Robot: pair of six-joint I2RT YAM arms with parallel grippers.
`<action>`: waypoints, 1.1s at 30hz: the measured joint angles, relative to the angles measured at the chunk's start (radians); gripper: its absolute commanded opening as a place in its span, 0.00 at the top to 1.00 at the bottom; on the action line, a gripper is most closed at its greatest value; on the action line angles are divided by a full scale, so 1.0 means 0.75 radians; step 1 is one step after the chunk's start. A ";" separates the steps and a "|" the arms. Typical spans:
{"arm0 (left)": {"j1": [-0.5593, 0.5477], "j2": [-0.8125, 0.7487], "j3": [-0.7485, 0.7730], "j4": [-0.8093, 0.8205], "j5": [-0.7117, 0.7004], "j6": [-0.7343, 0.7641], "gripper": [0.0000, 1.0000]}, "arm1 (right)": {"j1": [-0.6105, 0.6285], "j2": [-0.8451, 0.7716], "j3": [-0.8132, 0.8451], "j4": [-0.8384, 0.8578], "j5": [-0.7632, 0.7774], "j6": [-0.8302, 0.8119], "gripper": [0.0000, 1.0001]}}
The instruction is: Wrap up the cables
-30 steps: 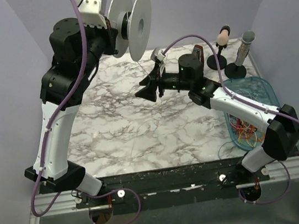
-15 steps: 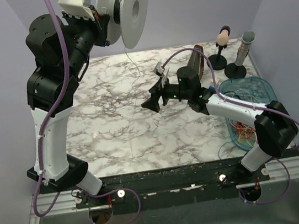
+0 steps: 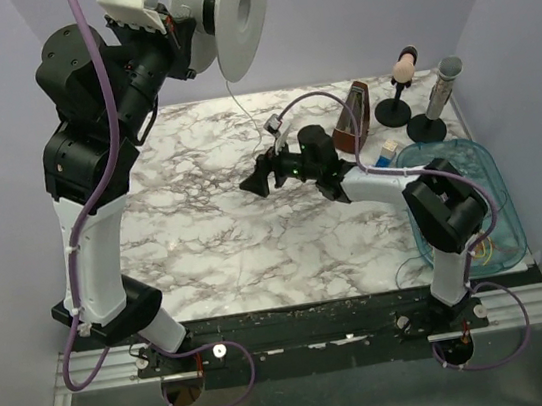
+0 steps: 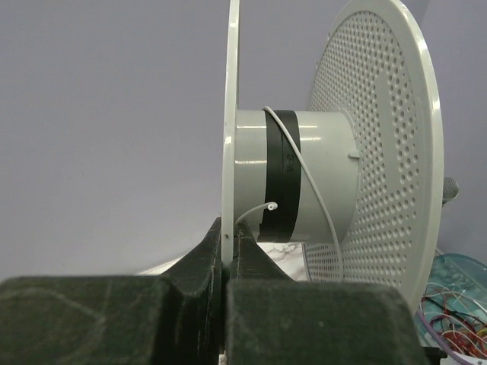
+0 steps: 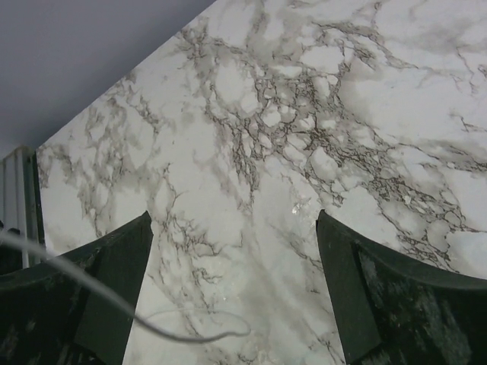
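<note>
My left gripper (image 4: 228, 236) is shut on the thin flange of a white spool (image 4: 304, 171), held high above the table's back left (image 3: 230, 17). A thin white cable (image 4: 313, 190) runs over the spool's hub, its free end (image 4: 270, 206) sticking out beside the flange. The cable hangs down from the spool (image 3: 234, 102) toward the marble table (image 3: 205, 232). My right gripper (image 3: 256, 179) hovers over the table's middle, open wide (image 5: 236, 228). A slack loop of white cable (image 5: 190, 334) crosses its left finger (image 5: 114, 281), ungripped. Coloured cables (image 4: 456, 334) lie in the blue tray (image 4: 468, 266).
The blue tray (image 3: 495, 182) stands at the right edge, partly behind my right arm. At the back right are a brown wedge-shaped object (image 3: 352, 116), two black stands with upright pieces (image 3: 401, 79) (image 3: 442, 93), and a small white and blue box (image 3: 388, 153).
My right gripper has opened wide and moved lower over the table as its arm folded. The left arm has lifted the spool higher and slightly left.
</note>
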 measured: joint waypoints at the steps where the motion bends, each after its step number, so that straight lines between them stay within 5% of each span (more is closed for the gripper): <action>1: 0.000 0.001 0.005 -0.001 0.005 -0.001 1.00 | 0.000 0.025 0.010 0.021 0.007 0.023 0.18; 4: 0.000 0.002 0.017 -0.002 0.015 -0.005 1.00 | -0.004 0.080 0.019 0.070 0.016 0.087 0.76; 6: 0.000 -0.001 0.017 -0.003 0.025 -0.005 1.00 | -0.017 0.102 0.020 0.103 0.009 0.156 0.99; 14: 0.040 -0.140 -0.216 -0.087 0.264 0.096 1.00 | -0.228 -0.054 -0.094 0.115 -0.037 0.355 0.99; 25: 0.042 -0.391 -0.559 -0.440 0.818 0.469 1.00 | -0.696 -0.419 0.110 -0.573 -0.056 0.188 0.99; 33: -0.091 -0.484 -1.208 -0.422 0.563 0.681 1.00 | -0.693 -0.434 0.621 -1.188 -0.144 -0.114 0.99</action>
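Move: The white cable hangs down between the right hand's open fingers, 1 or 2 cm from their midpoint. The spool it hangs from, already gripped by the flange in the left hand, is roughly 46 cm above the right hand, 3 cm to its right and 1 cm ahead. The metronome stands about 25 cm right and 18 cm ahead of the right hand, the small blue box 33 cm right and 11 cm ahead. From the left hand, the stretch of cable to be pinched lies some 43 cm below, 4 cm ahead and 4 cm right. The right fingers shut on the hanging cable almost at once, then the hand sweeps about 24 cm to its right, rising some 18 cm and edging forward with a clockwise turn, carrying the cable towards the metronome. Meanwhile the left hand keeps its pinch on the spool's flange and, after a short hold, swings it back, then mostly down by nearly 30 cm, rolling its left side up, tipping its fingers downward and turning clockwise. ##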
